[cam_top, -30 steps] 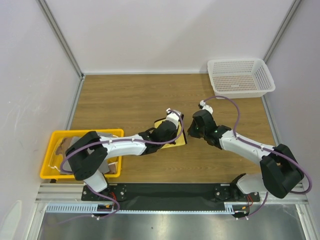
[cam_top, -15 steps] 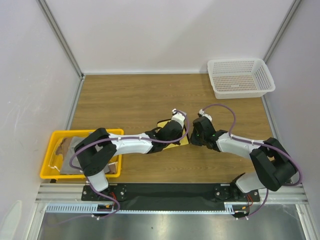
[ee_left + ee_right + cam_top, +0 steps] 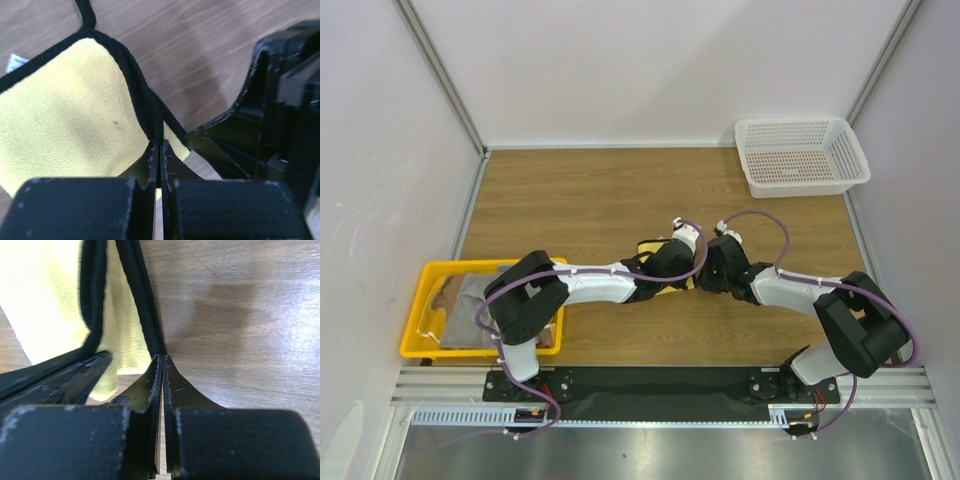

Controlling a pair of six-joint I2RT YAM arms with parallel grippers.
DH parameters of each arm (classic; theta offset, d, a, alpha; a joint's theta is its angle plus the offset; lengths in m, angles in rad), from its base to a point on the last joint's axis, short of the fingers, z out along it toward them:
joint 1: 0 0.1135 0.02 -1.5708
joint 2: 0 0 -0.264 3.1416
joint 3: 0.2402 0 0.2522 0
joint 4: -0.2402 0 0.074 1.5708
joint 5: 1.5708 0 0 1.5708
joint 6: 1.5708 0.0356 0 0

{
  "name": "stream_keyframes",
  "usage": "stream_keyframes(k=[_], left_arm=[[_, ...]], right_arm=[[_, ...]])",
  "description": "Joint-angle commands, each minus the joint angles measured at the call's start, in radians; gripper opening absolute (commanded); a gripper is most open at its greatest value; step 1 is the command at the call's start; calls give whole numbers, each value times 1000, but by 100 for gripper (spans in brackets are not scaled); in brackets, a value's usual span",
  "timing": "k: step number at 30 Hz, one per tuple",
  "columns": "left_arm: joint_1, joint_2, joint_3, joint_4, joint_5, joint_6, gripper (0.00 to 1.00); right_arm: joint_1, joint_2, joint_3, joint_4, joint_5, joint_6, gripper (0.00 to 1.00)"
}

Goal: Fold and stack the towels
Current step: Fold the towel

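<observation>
The plain yellow towel (image 3: 70,110), edged in black, lies on the table mid-scene, mostly hidden under my left arm in the top view (image 3: 649,246). My left gripper (image 3: 159,145) is shut on its black edge near a corner. My right gripper (image 3: 161,359) is shut on the black edge (image 3: 142,305) right beside it. The two grippers nearly touch (image 3: 698,266). The grey towel (image 3: 478,305) lies crumpled in the yellow tray (image 3: 420,270). A brown-patterned towel (image 3: 445,297) shows at the tray's left.
A white mesh basket (image 3: 800,155) stands at the back right corner. The yellow tray sits at the table's front left beside my left arm's base. White walls close the table on three sides.
My left gripper moved right and my right gripper moved down, so they now meet. Less of the yellow towel shows under the left arm than before.
</observation>
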Motion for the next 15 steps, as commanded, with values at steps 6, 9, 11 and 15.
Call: stream_keyframes(k=[6,9,11,15], left_arm=[[-7,24,47,-19,4,-28,13],[-7,-1,50,-21,4,-26,51],[-6,-32,53,-25,2,-28,67],[8,-96,76,-64,-18,-28,88]], right_arm=[[2,-27,-4,-2,-7,13,0],[-1,-56,11,-31,-18,5,0],[-9,-86,25,-73,-16,-6,0],[-31,-155,65,-157,-10,-27,0]])
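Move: The left fingers already hold the hem of the towel's upper flap. The near right corner of the lower layer, where the flap is being taken, lies about 2 cm to their right, level fore and aft, and some 3 cm below. The middle of the folded towel is about 5 cm ahead and 5 cm left, and its hanging loop roughly 11 cm ahead and 1 cm left. From the closed right fingers, pinning that corner, it lies about 1 cm left and right under the tips. Straight down by only about 1 cm, the left hand lowers the held flap hem towards the lower layer, then opens its fingers wide to let go and starts back up. The right hand, still shut, keeps its tips on the lower hem at first, then lifts off it, up, back and to the right by some 2 cm. ##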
